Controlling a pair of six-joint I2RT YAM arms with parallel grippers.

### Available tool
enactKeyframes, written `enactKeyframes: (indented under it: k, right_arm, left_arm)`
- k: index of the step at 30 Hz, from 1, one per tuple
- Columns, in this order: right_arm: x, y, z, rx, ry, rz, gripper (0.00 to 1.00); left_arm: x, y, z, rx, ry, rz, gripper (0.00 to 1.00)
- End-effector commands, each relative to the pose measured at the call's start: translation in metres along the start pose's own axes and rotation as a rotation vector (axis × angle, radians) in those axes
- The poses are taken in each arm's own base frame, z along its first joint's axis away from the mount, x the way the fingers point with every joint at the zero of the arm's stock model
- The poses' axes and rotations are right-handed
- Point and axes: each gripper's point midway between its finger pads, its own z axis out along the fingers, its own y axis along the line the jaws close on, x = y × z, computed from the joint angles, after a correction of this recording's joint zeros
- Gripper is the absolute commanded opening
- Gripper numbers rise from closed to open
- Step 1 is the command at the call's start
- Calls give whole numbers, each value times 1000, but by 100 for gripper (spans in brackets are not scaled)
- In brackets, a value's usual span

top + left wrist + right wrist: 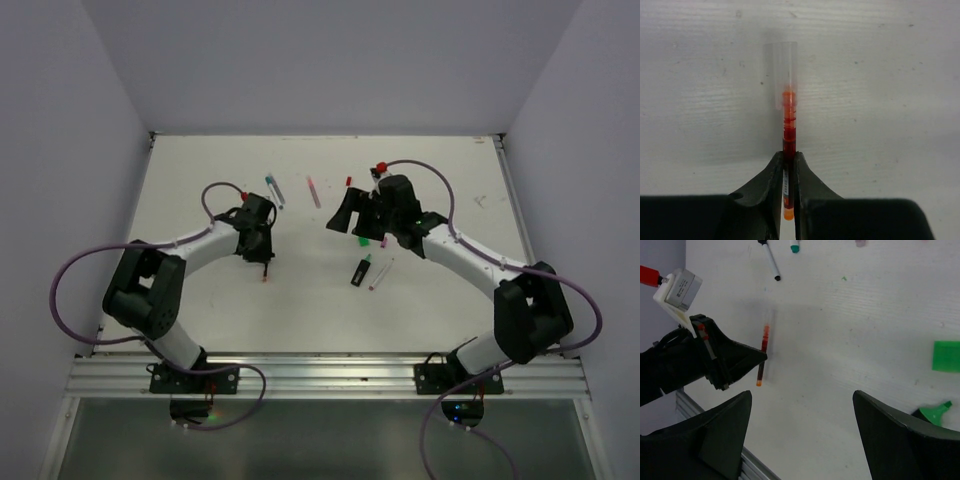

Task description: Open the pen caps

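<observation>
My left gripper (789, 161) is shut on a thin red pen (789, 127), and the jaws pinch its barrel near the orange tail end. A clear cap (785, 70) covers the pen's far end, just above the white table. The top view shows this gripper (264, 260) left of centre with the pen (265, 272) below it. My right gripper (801, 399) stands wide open above bare table, holding nothing. It sits to the right of the held pen (763, 347). A loose green cap (946, 356) lies beside the green highlighter (935, 412).
A teal pen (274, 190), a pink pen (313, 190) and a small red cap (349, 181) lie toward the back of the table. A whitish pen (381, 273) lies beside the highlighter (360, 270). The aluminium rail (330, 372) runs along the near edge.
</observation>
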Motion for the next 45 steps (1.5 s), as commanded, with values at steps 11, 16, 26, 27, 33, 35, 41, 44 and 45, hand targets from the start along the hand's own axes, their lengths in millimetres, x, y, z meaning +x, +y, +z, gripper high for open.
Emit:
enactKeyframes:
  k: [11, 16, 26, 27, 33, 35, 41, 44, 45]
  right_arm:
    - [-33, 65, 41, -99, -83, 65, 82]
    - [-32, 76, 49, -115, -80, 68, 81]
    - [-27, 76, 54, -126, -86, 66, 74]
    - [-27, 77, 54, -129, -85, 66, 72]
    - [-22, 76, 53, -130, -84, 65, 56]
    - [-21, 76, 53, -129, -82, 65, 52]
    - [-17, 75, 54, -125, -75, 63, 47]
    - [-15, 75, 54, -118, -73, 62, 45]
    - [-14, 74, 54, -114, -70, 61, 44]
  left_arm:
    - [-40, -110, -104, 510, -352, 322, 0]
    - [-33, -127, -113, 573, -355, 356, 0]
    - [-34, -136, -126, 629, -373, 356, 0]
    - [-32, -136, -125, 630, -369, 357, 0]
    - [-27, -136, -124, 636, -360, 363, 0]
    - [-28, -136, -125, 639, -361, 362, 0]
    - [-28, -136, -127, 642, -367, 359, 0]
    - [-28, -136, -129, 645, -370, 354, 0]
    - [-28, -137, -129, 646, -371, 353, 0]
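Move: The left hand already grips the red pen on the table, its clear cap about 5 cm straight ahead of that hand; the black-capped marker is some 14 cm ahead and 2 cm left. From the open right hand, the clear cap is roughly 21 cm left, 4 cm ahead and 13 cm below. Also from the right hand, the loose green cap lies 3 cm right, 3 cm ahead, and the black highlighter 3 cm right, 4 cm back, both 14 cm below. Left hand lifts the pen about 12 cm and rightward; right hand moves left, half closing around the cap. ##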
